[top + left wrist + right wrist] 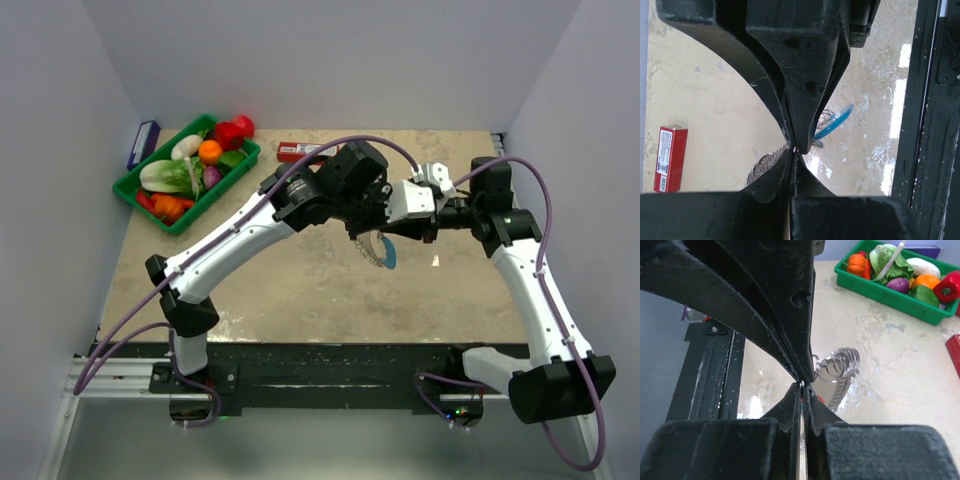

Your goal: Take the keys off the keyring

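Note:
The coiled thing (377, 254) hangs above the middle of the table, just below where the two grippers meet tip to tip. Its blue section (391, 257) shows in the left wrist view too (835, 125). The coils (840, 366) are silvery spring wire dangling beside the fingertips, also seen low in the left wrist view (764, 169). My left gripper (796, 149) is shut, pinching the coiled thing at its very tip. My right gripper (802, 384) is shut as well, with a sliver of the red-marked key (820, 399) at its jaws.
A green tray (131, 189) of toy vegetables sits at the back left, with a purple box (143, 143) beyond it. A long red box (297, 151) lies at the table's far edge. The black base rail (330, 365) runs along the near edge.

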Robot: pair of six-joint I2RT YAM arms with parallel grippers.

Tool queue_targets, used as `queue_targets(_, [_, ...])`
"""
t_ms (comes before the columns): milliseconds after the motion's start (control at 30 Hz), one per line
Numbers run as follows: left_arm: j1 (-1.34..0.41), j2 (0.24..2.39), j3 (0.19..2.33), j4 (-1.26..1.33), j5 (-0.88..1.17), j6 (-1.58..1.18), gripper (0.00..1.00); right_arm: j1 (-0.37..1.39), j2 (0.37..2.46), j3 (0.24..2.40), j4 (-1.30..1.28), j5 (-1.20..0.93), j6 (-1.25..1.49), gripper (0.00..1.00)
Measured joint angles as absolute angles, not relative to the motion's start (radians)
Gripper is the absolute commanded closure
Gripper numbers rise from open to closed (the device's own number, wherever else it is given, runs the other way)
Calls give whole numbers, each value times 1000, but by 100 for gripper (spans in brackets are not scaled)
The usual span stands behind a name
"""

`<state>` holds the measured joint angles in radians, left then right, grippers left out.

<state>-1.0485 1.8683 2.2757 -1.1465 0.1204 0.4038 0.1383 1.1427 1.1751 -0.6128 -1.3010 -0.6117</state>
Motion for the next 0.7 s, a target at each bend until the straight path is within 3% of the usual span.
queue_targets(200, [-1048,1868,2276,-1147,118,404,100,139,1141,1175,-616,-1300,-614,100])
queue_targets(500, [-1050,1868,2288,-1144,92,400,79,140,1119,1145,-511,-1300,-506,100])
queue_targets(600, [-1050,1868,2301,-1144,72,394,67,138,1116,1129,-447,-1311,-446,100])
queue_targets(700, [-1050,1868,2323,-1146,56,382,63,130,1117,1120,-390,-1342,-387,100])
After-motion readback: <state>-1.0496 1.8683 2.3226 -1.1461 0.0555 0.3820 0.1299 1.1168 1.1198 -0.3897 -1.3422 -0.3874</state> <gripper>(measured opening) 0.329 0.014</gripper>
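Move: The wire end of the keyring is already pinched at both hands' fingertips, so it lies right at the left hand's point and right at the right hand's point. From the left hand, the hanging coil lies about 3 cm ahead, 3 cm left and 5 cm below. The blue strip hangs roughly 2 cm back, level sideways and 8 cm below. The red box lies some 30 cm ahead, 15 cm left and 28 cm lower. The left fingers, pinching the wire end of the keyring at first, open about a third of the way and let go, while the right fingers stay shut on it and keep the hold. After a brief stand, both hands rise together by roughly 1.5 cm. The left also drifts about 1 cm forward, and the right tips its fingers up about 5 degrees. ##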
